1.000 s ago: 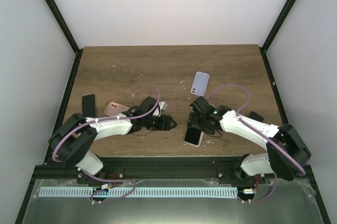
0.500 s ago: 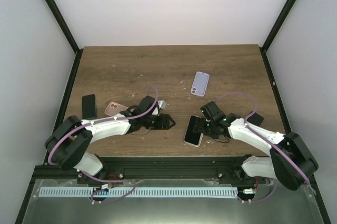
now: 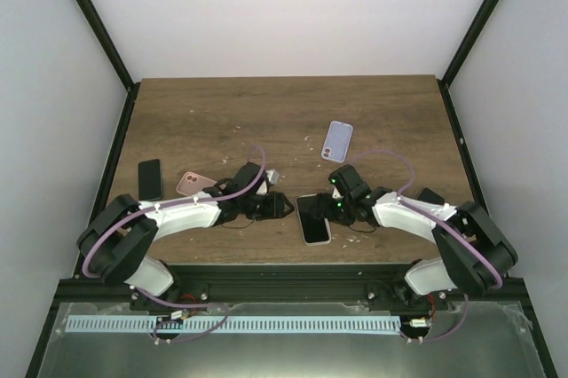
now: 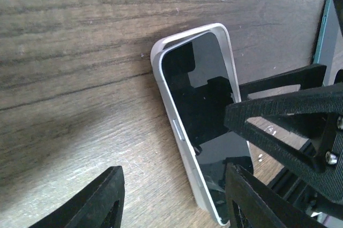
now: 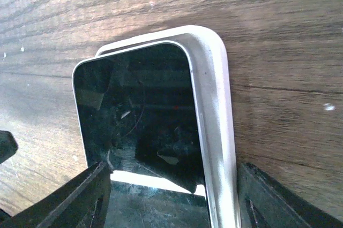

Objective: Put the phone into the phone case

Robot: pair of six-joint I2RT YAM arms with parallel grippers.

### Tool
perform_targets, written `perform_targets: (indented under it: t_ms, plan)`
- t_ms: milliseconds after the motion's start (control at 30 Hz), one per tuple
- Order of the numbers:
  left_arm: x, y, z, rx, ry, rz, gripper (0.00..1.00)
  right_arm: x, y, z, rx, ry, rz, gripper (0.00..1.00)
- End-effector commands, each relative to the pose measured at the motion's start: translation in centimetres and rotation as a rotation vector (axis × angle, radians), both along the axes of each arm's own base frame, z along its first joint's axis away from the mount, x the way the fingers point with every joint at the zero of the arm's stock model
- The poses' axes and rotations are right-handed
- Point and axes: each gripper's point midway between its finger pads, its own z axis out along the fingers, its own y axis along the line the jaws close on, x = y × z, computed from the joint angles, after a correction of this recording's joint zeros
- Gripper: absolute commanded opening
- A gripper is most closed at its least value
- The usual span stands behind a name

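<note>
The phone point(image 3: 312, 216), black screen up, lies partly in a white phone case point(image 3: 317, 241) near the table's front edge. In the right wrist view the phone point(image 5: 139, 115) sits shifted to the left in the case point(image 5: 214, 110), whose rim shows along the far end and right side. My right gripper point(image 5: 174, 169) spans both, one finger on the case's rim and the other on the phone's bare edge. My left gripper point(image 4: 174, 168) stands open. Its right finger is over the phone's near end point(image 4: 203, 105) and its left finger is on bare wood.
A lilac case point(image 3: 337, 140) lies farther back. A pink phone point(image 3: 193, 185) and a black phone point(image 3: 149, 179) lie at the left. The two grippers point(image 3: 282, 208) point(image 3: 327, 209) face each other closely across the phone.
The right gripper has slid the phone and case left toward the left gripper and turned them straighter. Both grippers' jaws have narrowed.
</note>
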Motion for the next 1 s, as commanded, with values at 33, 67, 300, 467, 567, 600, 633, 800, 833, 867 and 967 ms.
perform_targets:
  t_ms: [33, 67, 300, 467, 567, 600, 633, 800, 833, 867, 967]
  plan:
    - [-0.9, -1.7, 0.4, -0.060, 0.044, -0.027, 0.53, -0.1, 1.2, 1.1, 0.028, -0.015, 0.044, 0.65]
    - [-0.9, -2.0, 0.5, -0.066, 0.047, -0.031, 0.53, -0.4, 0.7, 0.9, 0.008, -0.011, 0.044, 0.66]
    - [-2.5, -3.4, -0.3, -0.055, 0.096, -0.054, 0.53, -3.9, -1.1, -0.3, -0.006, 0.040, 0.088, 0.66]
    - [-2.4, -3.7, -1.2, -0.052, 0.106, -0.043, 0.45, -4.7, -1.0, -0.1, 0.048, 0.022, 0.098, 0.57]
    - [-2.1, -4.0, -1.3, -0.052, 0.097, -0.047, 0.42, -4.7, -0.8, -0.1, 0.066, 0.017, 0.100, 0.55]
    - [-2.1, -4.2, -1.2, -0.062, 0.092, -0.055, 0.41, -4.7, -0.7, -0.2, 0.068, 0.018, 0.103, 0.55]
    - [-2.0, -4.5, -1.0, -0.075, 0.087, -0.061, 0.39, -4.7, -0.6, -0.2, 0.070, 0.020, 0.105, 0.54]
    - [-1.3, -4.9, -1.3, -0.056, 0.067, -0.065, 0.33, -4.7, 0.1, -0.2, 0.114, 0.023, 0.113, 0.48]
    - [-1.2, -5.1, -1.3, -0.060, 0.064, -0.069, 0.32, -4.7, 0.1, -0.3, 0.118, 0.023, 0.113, 0.47]
    - [-1.0, -5.3, -1.3, -0.064, 0.059, -0.071, 0.30, -4.7, 0.2, -0.3, 0.123, 0.022, 0.113, 0.45]
    - [-0.7, -5.6, -1.7, -0.057, 0.060, -0.073, 0.26, -4.6, 0.3, -0.4, 0.124, 0.022, 0.117, 0.41]
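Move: The phone, sitting proud on its beige case, has its middle some 7 cm to the left hand's right, 3 cm back and 5 cm below. From the right hand it is about 4 cm left, 3 cm back and 2 cm below, that hand straddling the right long edge. The lavender case lies some 20 cm ahead of the right hand and 3 cm to its right, also on the table. Right fingers slide back about 4.5 cm along the right edge; left hand comes 4.5 cm right, lowering, both closing partway. ##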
